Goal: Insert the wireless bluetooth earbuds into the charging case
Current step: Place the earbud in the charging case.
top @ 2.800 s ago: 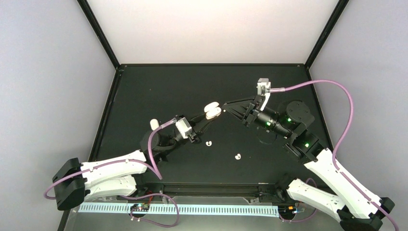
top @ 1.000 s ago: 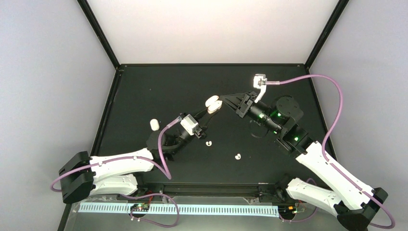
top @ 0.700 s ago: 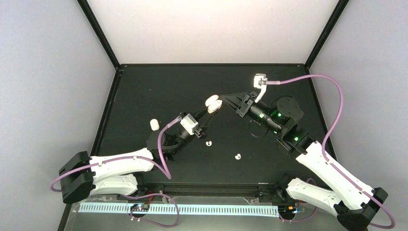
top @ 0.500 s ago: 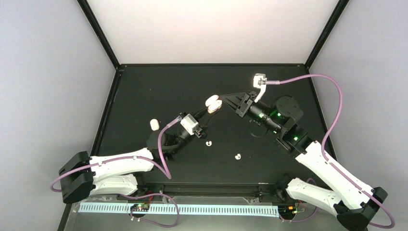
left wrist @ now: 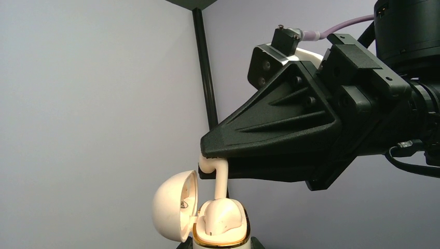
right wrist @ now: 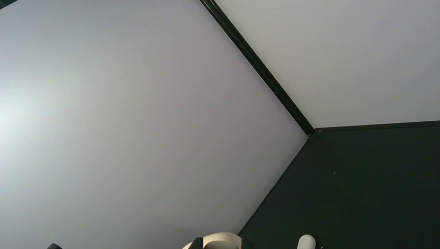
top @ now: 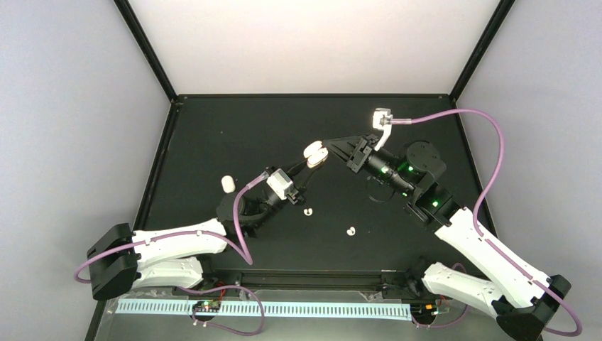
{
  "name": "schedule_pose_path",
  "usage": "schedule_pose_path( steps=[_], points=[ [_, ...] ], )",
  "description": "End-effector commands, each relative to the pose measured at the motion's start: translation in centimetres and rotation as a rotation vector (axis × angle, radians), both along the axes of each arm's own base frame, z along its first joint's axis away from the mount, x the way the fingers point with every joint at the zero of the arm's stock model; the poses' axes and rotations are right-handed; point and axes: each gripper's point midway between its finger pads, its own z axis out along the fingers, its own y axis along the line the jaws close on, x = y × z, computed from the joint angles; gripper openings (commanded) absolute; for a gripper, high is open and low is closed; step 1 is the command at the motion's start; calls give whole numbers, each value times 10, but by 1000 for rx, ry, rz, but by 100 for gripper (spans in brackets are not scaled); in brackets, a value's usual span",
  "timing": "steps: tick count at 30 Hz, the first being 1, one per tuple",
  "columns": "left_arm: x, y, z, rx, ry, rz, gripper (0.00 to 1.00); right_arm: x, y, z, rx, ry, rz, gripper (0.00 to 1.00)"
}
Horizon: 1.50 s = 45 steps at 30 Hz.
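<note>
My left gripper (top: 309, 163) is shut on the cream charging case (left wrist: 222, 228), holding it above the table with its gold rim up. The lid (left wrist: 175, 206) stands open to the left. One bean-shaped earbud (left wrist: 223, 217) sits in the case. My right gripper (left wrist: 208, 157) is shut on the head of a slim stemmed earbud (left wrist: 221, 176). The stem points down and reaches the case's opening behind the seated bud. In the top view the two grippers meet at the case (top: 314, 153). Two more small earbuds (top: 307, 211) (top: 350, 231) lie on the black table.
A small white oval object (top: 227, 184) lies on the table to the left; it also shows in the right wrist view as a white oval object (right wrist: 306, 241). The black table (top: 234, 135) has a raised rim and grey walls on three sides.
Since the earliest frame both grippers have moved a little toward the back with the case and the earbud, and have come closer together. Over the last second nothing has visibly moved.
</note>
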Motion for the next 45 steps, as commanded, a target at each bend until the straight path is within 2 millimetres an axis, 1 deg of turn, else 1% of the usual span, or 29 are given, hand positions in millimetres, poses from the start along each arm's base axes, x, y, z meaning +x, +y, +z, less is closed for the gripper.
schedule_pose_path(
  steps=[1, 7, 14, 19, 24, 33, 35, 42, 45],
  points=[
    [-8, 6, 27, -71, -42, -11, 2, -1, 3, -3, 0, 5, 15, 13],
    [-8, 7, 28, -74, -44, -10, 2, -1, 4, -5, -3, 10, 21, 13],
    [-10, 9, 32, -85, -49, -11, 1, 0, 4, -12, -19, 21, 17, 13],
    [-11, 10, 33, -88, -50, -14, 2, 0, 3, -15, -29, 27, 14, 16],
    [-11, 9, 32, -83, -47, -13, 1, 0, 5, -15, -36, 30, 20, 22],
    [-10, 7, 27, -74, -37, -12, 2, -3, 1, -8, -34, 17, 17, 27],
    [-8, 7, 26, -73, -29, -9, 2, -5, 0, -5, -33, 9, 19, 31],
    [-5, 10, 22, -75, -11, 13, 2, -19, -7, 8, -54, -32, 38, 52],
    [-6, 12, 22, -80, -12, 11, 2, -26, -11, 12, -66, -47, 46, 58]
  ],
)
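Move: Just below the right fingertips, which already grip the earbud with its stem pointing into the case, lies the open charging case: about 2 cm back, 2 cm to the left and 3 cm down from the right hand. Its lid stands open some 3 cm to that hand's left, level with it in reach and 3 cm lower. From the left hand, the case held in its fingers lies about 1 cm ahead, 1 cm right and 1 cm up. Easing down about 1.5 cm towards the case, the right hand lowers the earbud to seat it while its fingers part slowly, then faster, to about half open, letting go of the head. It then backs off about 1 cm towards its base and climbs about 1 cm. The left hand keeps its grip and holds the case still. ##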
